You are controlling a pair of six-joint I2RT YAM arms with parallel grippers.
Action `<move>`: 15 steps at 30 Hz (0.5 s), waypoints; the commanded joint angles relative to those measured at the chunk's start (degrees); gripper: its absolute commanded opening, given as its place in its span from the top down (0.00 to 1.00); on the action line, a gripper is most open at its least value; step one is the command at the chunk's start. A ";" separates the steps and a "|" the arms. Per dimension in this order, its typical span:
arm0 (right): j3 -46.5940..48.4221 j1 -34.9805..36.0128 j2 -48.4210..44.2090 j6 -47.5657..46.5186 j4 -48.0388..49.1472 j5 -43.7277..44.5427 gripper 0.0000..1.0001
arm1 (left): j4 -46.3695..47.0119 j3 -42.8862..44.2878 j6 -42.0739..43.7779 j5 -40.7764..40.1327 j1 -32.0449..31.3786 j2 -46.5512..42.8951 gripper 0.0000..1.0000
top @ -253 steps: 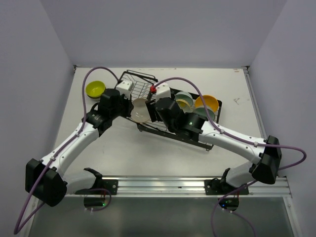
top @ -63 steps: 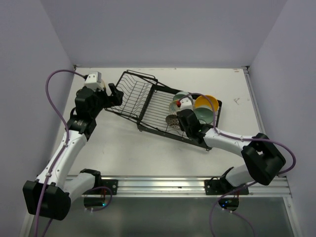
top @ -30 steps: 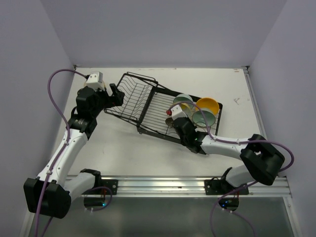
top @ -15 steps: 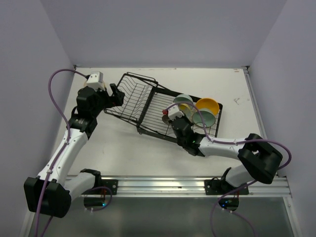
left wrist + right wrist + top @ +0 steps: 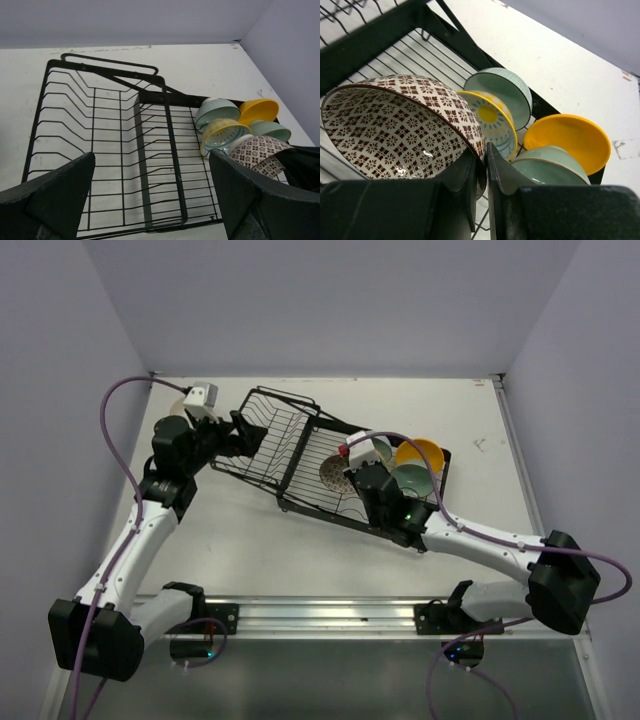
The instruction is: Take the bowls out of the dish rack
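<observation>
The black wire dish rack lies across the middle of the table. Its right section holds a row of bowls on edge: an orange-yellow bowl, a pale teal bowl, a yellow-and-blue bowl and a pale green bowl. My right gripper is shut on the rim of a brown-patterned bowl, held tilted just left of that row. My left gripper hangs open at the rack's left end. The empty wavy wires show between its fingers.
Pale walls close in the table on the left, back and right. A metal rail with both arm bases runs along the near edge. Purple cables loop off each arm. Bare white tabletop lies in front of the rack.
My right gripper has raised the brown-patterned bowl away from the row, up and to the left, and the arm has stretched out. The left gripper has shifted slightly towards the rack.
</observation>
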 commanded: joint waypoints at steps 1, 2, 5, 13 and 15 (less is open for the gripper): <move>6.71 -0.24 -3.03 5.47 -7.06 -4.30 1.00 | 7.89 -0.56 1.63 9.85 -0.65 -1.69 0.00; 8.55 -0.15 -2.94 7.47 -8.58 -5.01 1.00 | 8.85 -0.65 1.99 10.92 -0.92 -2.13 0.00; 11.63 -0.15 -2.68 10.47 -13.94 -8.26 1.00 | 9.74 -0.56 4.09 14.97 -3.11 -2.22 0.00; 16.39 -0.24 -2.24 13.82 -18.44 -14.06 1.00 | -0.16 4.18 13.05 15.07 -14.71 3.48 0.03; 17.36 -0.33 -1.97 14.79 -18.87 -14.68 1.00 | -3.17 5.76 14.55 13.05 -17.69 4.98 0.05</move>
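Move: The brown patterned bowl, its rim already pinched by the right fingers, lies about 17 cm to the right of the empty left hand, 8 cm back and roughly 8 cm below it. The right hand is bringing it to the open left gripper, some 20 cm to its left, 7 cm ahead and 8 cm above. In the rack about 10 cm below the right hand, the yellow-blue bowl sits 5 cm right and 4 cm ahead, and the pale checked bowl 6 cm right and 8 cm ahead. Still pinching the patterned bowl by its rim, the right hand carries it about 4 cm left and 3 cm up, easing slightly back and tipping its fingers downwards. The left hand, fingers staying wide open, swings some 11 cm right and 6 cm back towards the bowl, turning about 30 degrees clockwise; it rises a little, then sinks again, and isn't touching the bowl yet. ##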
